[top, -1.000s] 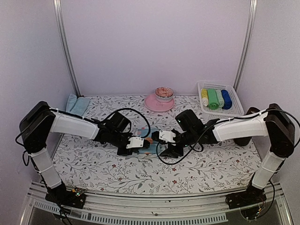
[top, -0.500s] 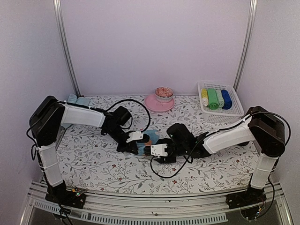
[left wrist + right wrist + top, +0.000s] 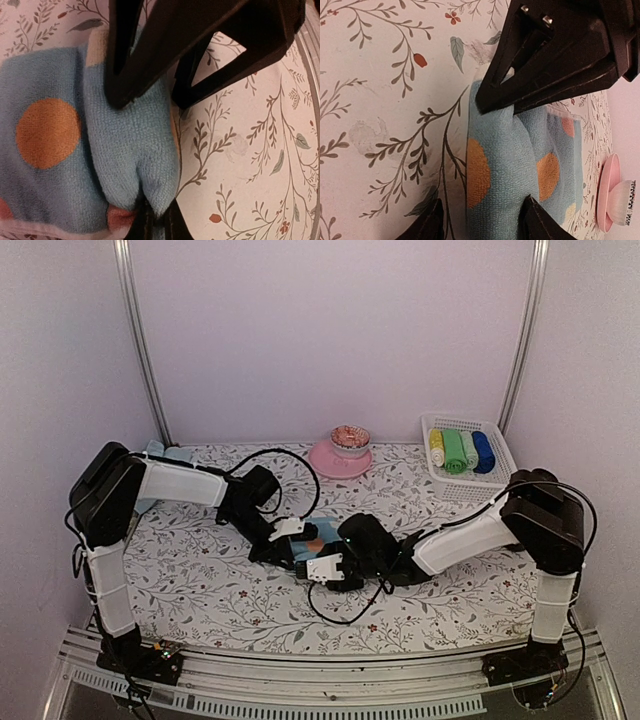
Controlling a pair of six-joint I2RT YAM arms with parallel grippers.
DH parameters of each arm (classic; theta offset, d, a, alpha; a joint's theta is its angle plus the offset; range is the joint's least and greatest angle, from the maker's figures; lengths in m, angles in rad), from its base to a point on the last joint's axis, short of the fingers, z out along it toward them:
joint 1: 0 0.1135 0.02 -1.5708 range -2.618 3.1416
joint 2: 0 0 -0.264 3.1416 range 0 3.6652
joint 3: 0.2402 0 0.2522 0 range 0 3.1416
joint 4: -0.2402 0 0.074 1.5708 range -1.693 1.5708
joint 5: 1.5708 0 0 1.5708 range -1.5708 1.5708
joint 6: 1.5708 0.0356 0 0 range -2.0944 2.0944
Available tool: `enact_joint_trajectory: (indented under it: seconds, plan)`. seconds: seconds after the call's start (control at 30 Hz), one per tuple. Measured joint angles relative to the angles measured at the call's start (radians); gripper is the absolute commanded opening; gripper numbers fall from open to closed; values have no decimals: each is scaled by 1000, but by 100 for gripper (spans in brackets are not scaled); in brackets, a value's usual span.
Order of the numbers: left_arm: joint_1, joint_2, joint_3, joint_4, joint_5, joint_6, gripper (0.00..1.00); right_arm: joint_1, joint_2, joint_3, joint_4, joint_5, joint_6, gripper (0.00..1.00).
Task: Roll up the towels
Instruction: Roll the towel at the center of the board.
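A pale blue towel [image 3: 322, 532] with orange dots lies partly folded at the table's middle. In the left wrist view my left gripper [image 3: 152, 222] is shut on a raised fold of this towel [image 3: 132, 150]. From the top view the left gripper [image 3: 292, 548] sits at the towel's left end. My right gripper [image 3: 312, 562] is right beside it at the towel's near edge. The right wrist view shows the right gripper [image 3: 482, 222] open, one finger on the bare table, the other resting on the towel [image 3: 505, 165]. A second pale blue towel [image 3: 163, 454] lies at the back left.
A pink plate [image 3: 325, 462] with a small patterned bowl [image 3: 350, 437] stands at the back centre. A white basket [image 3: 500, 476] at the back right holds several rolled cloths in yellow, green and blue. Black cables loop over the table near both wrists.
My right gripper has swung left and nearer, round to the towel's near edge, and its jaws have narrowed a little. The left gripper kept its pinch and shifted slightly, bunching the towel.
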Motion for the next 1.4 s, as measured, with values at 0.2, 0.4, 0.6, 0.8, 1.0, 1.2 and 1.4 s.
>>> enact_joint_trajectory:
  seconds: [0.2,0.4,0.6,0.8,1.0,1.2,1.4]
  plan:
    - [2,0,0,-1,2,0,0,2,42,38,6,72,-1,39]
    - [2,-2,0,0,1,1,5,2,67,84,-55,100,19,20]
    - [5,-80,-63,53,-42,-25,37,2,67,132,-142,61,66,11]
    - [19,-237,-212,180,-106,-62,51,-5,67,181,-251,-11,124,9]
    - [40,-432,-445,406,-158,-66,53,-35,82,276,-410,-146,199,8]
    - [48,-604,-716,686,-198,-21,54,-78,152,426,-577,-296,275,9]
    - [34,-640,-832,853,-239,57,54,-116,223,554,-712,-415,334,9]
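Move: My left hand still pinches the rolled towel by its left end; the roll's middle lies about 4 cm to its right, level with it. My right hand stands open around the right half, with that middle some 3 cm to its left, 1 cm ahead and 1 cm below. The flat remainder lies about 6 cm ahead of that hand and 3 cm left of it, and the pink plate roughly 32 cm ahead and 3 cm right. I take over the roll with my right hand: it eases about 2 cm forward and a little down, closes on the towel, then draws back about 2 cm and slightly left, swinging its fingers some 40 degrees from pointing forward towards straight down. Once that grip is on, my left hand opens, lets go and lifts away about 7 cm left and 4 cm up, swinging its fingers forward the other way. ##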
